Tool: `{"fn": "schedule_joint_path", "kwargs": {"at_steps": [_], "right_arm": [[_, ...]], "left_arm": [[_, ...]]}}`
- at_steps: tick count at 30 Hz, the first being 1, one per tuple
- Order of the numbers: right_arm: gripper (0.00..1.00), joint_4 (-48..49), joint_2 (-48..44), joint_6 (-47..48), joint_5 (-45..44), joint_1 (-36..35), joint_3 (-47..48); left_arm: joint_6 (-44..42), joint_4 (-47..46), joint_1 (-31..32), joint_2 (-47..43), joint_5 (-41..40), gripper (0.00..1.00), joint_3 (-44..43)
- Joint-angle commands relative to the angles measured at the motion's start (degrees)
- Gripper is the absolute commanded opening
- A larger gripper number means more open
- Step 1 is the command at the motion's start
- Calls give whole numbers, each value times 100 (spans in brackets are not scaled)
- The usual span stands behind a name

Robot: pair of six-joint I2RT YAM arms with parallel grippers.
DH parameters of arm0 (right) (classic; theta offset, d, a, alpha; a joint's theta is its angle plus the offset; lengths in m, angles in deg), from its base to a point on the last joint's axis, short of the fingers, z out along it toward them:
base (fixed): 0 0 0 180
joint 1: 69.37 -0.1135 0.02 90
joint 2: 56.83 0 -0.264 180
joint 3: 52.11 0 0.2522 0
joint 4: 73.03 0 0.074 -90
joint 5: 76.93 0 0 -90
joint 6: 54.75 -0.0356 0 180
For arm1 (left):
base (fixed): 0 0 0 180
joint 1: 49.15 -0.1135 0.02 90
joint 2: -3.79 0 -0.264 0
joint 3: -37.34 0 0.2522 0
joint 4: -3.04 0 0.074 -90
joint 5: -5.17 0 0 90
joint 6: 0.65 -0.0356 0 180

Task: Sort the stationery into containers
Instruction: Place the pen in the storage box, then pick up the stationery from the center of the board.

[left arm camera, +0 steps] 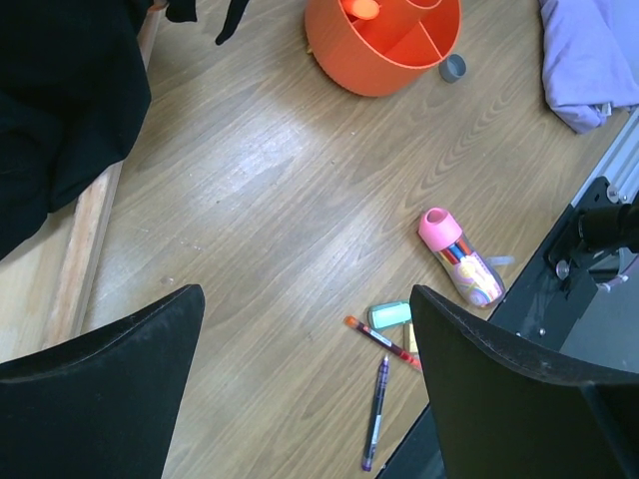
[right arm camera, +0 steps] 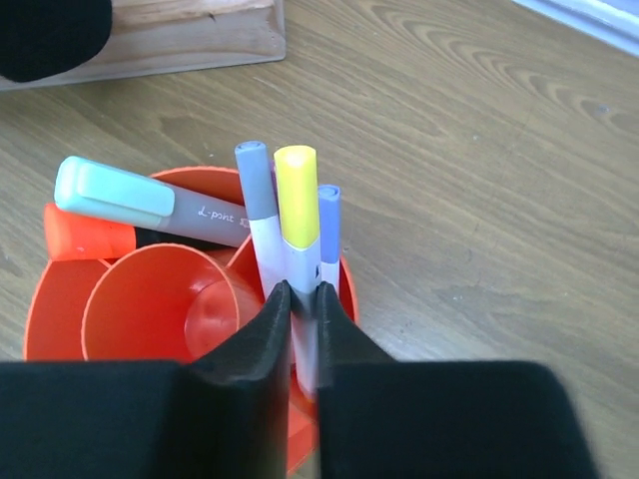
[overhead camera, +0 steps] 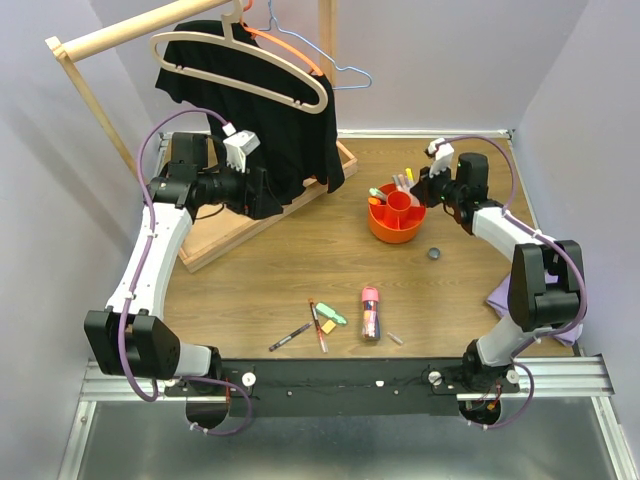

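The orange organiser (overhead camera: 395, 232) stands at the right back of the table. My right gripper (right arm camera: 303, 291) is over it, shut on a yellow-capped white highlighter (right arm camera: 297, 190) that stands upright in an outer compartment. Beside it stand a grey-capped marker (right arm camera: 255, 190) and a blue pen (right arm camera: 329, 215). A green-capped highlighter (right arm camera: 130, 198) and an orange one (right arm camera: 85, 239) lean at the left. Near the front edge lie a purple pen (left arm camera: 376, 411), a red pen (left arm camera: 379, 339), a green highlighter (left arm camera: 389, 314) and a pink tube (left arm camera: 459, 261). My left gripper (left arm camera: 308, 299) hangs open high near the black garment, well behind them.
A small dark cap (overhead camera: 434, 253) lies right of the organiser. A purple cloth (overhead camera: 500, 297) sits at the right edge. The wooden rack base (overhead camera: 230, 235) and a hanging black garment (overhead camera: 270, 90) fill the left back, close to my left arm.
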Motion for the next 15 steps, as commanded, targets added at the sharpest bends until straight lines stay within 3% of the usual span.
{"fn": "schedule_joint_path", "kwargs": {"at_steps": [1,4,15], "right_arm": [[33,-110,-116,104,-409,45,-153],[39,-259,-273,122,-471,45,-179],[41,-1287,-1696,121,-577,36,31]], "left_arm": [[33,-62,77,62,29,93,-67],[15,-71,103,36,38,93,-49],[24,-176,235,-377,-129,93,144]]}}
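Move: The orange storage box has its middle about 3 cm back, 4 cm to the left and 9 cm below the right hand, whose fingers are around the yellow-capped pen. The blue-capped pens stand some 1 cm ahead and 2 cm left of that hand, and the teal highlighter some 8 cm left, level with it. From the left hand the box is about 26 cm to the right, hardly ahead, and 22 cm down. The right fingers open to let go of the pen, then rise about 4 cm and draw back from the box. ##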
